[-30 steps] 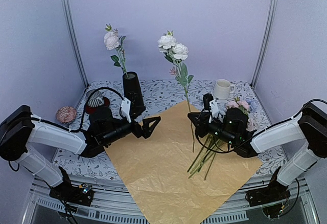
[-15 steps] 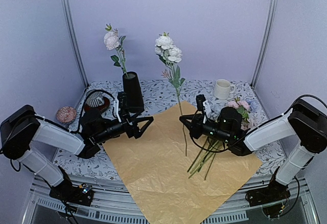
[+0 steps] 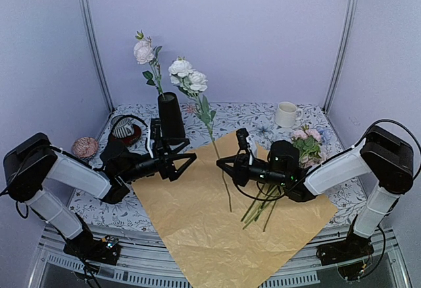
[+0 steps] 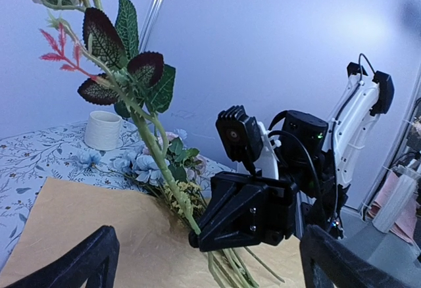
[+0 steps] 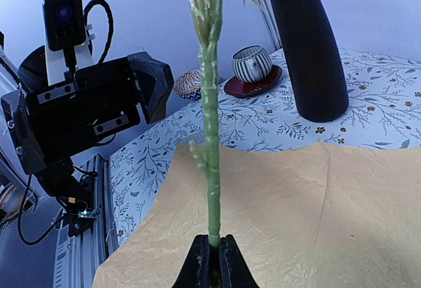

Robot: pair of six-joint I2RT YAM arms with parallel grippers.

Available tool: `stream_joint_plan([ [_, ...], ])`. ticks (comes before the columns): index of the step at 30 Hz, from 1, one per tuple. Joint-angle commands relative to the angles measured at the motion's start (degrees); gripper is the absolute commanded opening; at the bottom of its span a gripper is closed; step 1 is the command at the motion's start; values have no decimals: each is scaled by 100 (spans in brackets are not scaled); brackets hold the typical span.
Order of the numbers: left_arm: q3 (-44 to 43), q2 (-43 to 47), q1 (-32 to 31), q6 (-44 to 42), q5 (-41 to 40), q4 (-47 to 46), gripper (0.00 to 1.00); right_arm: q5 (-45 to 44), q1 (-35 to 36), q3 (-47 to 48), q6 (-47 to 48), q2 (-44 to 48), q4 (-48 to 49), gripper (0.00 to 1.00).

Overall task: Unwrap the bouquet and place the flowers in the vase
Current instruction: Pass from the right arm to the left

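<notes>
The bouquet's tan paper (image 3: pixel 223 225) lies spread flat on the table. My right gripper (image 3: pixel 220 164) is shut on the lower stem of a white rose (image 3: pixel 188 76) and holds it upright, leaning left; the green stem (image 5: pixel 210 137) rises straight out of the shut jaws (image 5: pixel 212 256). The black vase (image 3: pixel 171 117) stands behind, with one pale pink rose (image 3: pixel 143 50) in it. My left gripper (image 3: pixel 183 166) is open and empty, facing the held stem (image 4: pixel 152 144) from the left. Other flowers (image 3: pixel 306 144) lie at the paper's right edge.
A white mug (image 3: pixel 285 114) stands at the back right. A striped cup on a red base (image 3: pixel 123 129) and a pinkish patterned bowl sit left of the vase (image 5: pixel 309 58). Loose stems (image 3: pixel 262 206) lie across the paper.
My right gripper has carried the white rose leftward across the paper, closer to the vase and the left gripper. The left gripper drew back slightly and stays open.
</notes>
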State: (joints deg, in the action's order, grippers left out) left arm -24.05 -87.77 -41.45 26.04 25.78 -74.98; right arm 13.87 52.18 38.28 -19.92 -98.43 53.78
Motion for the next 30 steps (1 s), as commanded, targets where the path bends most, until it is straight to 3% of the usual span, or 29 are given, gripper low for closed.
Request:
stream_joint_plan([
  [1,59,39,71,-17,128,-189,98,37,70,189,-21,-141,54,7],
  [8,-3,-182,66,78,478,-455,89,-54,281,305,191,-283,59,6],
  [17,-487,-592,56,222,435,316,74,-100,447,354,413,-325,85,6],
  [30,-808,-880,-18,250,836,521,29,-51,569,423,615,-422,64,6],
])
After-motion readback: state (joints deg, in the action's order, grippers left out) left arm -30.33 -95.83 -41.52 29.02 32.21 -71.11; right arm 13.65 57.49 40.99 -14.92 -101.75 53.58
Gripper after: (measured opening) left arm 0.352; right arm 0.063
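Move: The white flower's stem stands in the right gripper. The part just above those fingers is about 7 cm to the left gripper's right, 4 cm ahead and 2 cm lower. From the right hand, the open left gripper is some 8 cm left, 3 cm back and 6 cm up. The vase stands about 16 cm ahead and 8 cm left of the left gripper, its middle 5 cm lower; the loose bundle lies some 18 cm right of the right hand, level with it, 9 cm below. Keep the stem pinched in the right gripper and carry it about 4.5 cm left and back, towards the left gripper. Ease the left gripper back slightly, then bring it right and down, about 3 cm each way, so the stem passes between its pads just above the right fingers; close it from wide open to roughly a third as it goes. ##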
